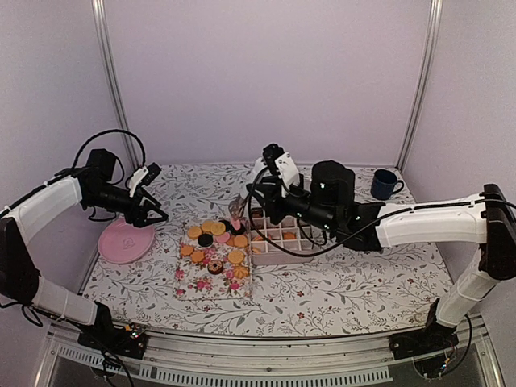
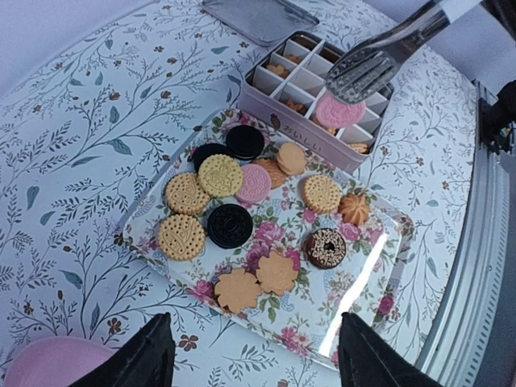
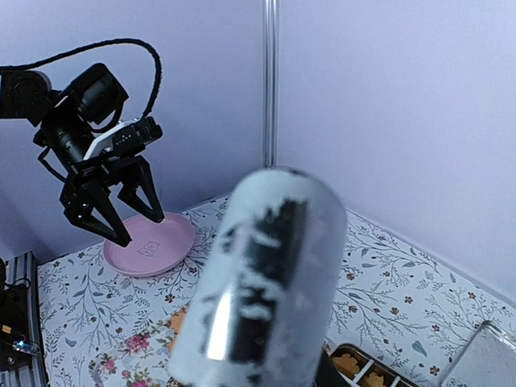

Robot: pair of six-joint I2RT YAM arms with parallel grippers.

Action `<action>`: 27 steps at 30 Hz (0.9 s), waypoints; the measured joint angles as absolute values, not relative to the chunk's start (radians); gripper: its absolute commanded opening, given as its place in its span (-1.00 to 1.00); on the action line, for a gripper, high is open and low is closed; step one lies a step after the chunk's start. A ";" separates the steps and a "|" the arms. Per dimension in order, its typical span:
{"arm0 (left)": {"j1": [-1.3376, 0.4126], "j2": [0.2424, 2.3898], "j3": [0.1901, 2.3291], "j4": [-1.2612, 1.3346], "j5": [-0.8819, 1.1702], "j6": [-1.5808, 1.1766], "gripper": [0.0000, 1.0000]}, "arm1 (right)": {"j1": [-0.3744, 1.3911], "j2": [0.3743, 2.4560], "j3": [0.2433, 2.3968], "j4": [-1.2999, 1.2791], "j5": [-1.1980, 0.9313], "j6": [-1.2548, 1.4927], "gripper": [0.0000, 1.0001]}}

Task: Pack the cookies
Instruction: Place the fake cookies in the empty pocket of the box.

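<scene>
Several cookies (image 2: 230, 205) lie on a floral tray (image 2: 379, 266): tan ones, black ones, a pink one and a chocolate-topped one. My right gripper (image 1: 262, 192) is shut on metal tongs (image 2: 375, 64). The tongs pinch a pink cookie (image 2: 339, 113) just above the compartmented box (image 2: 294, 133), which holds several tan cookies. In the right wrist view the tongs' (image 3: 266, 282) blurred handle end hides my own jaws. My left gripper (image 2: 254, 326) hangs open and empty near the tray's far-left corner, over the pink plate's edge.
A pink plate (image 1: 125, 240) sits left of the floral tray (image 1: 211, 278). The box's metal lid (image 2: 258, 20) lies behind the box. A dark blue mug (image 1: 384, 184) stands at the back right. Purple walls close in the back and sides.
</scene>
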State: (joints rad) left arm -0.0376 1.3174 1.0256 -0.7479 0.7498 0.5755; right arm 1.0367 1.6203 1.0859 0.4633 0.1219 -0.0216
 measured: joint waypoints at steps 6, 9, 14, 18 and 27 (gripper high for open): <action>-0.038 1.317 1.026 -0.746 0.749 0.575 0.39 | 1.015 1.594 1.046 0.445 0.124 -0.019 -1.00; -0.039 1.317 1.026 -0.746 0.750 0.575 0.39 | 1.015 1.564 1.016 0.403 0.131 -0.032 -1.00; -0.042 1.317 1.026 -0.746 0.749 0.575 0.39 | 1.013 1.450 0.962 0.324 0.136 -0.072 -1.00; -0.045 1.317 1.026 -0.746 0.748 0.575 0.39 | 1.013 1.367 0.935 0.279 0.136 -0.099 -1.00; -0.050 1.317 1.026 -0.746 0.747 0.572 0.39 | 1.013 1.352 0.908 0.218 0.132 -0.147 -1.00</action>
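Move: The right gripper holds the tongs with a pink cookie, aimed at an empty pocket in the box's near part: about 7 cm ahead of this hand, level with it sideways, some 25 cm below. The box's middle is roughly 13 cm ahead and 3 cm right. To the left, the cookie tray's middle lies about 20 cm off and 4 cm ahead, its swirl cookie 11 cm off and level. From the left hand the pocket is about 6 cm ahead, 32 cm right, 15 cm lower. Keep the right gripper shut on the tongs and carry the pink cookie rightward off the tray side and over the box, about 7 cm right and drawing back some 3 cm. Dip, come up again midway, then sink about 2 cm towards the near pocket, rolling the hand's left side down roughly 10 degrees so the tong tips swing right. ##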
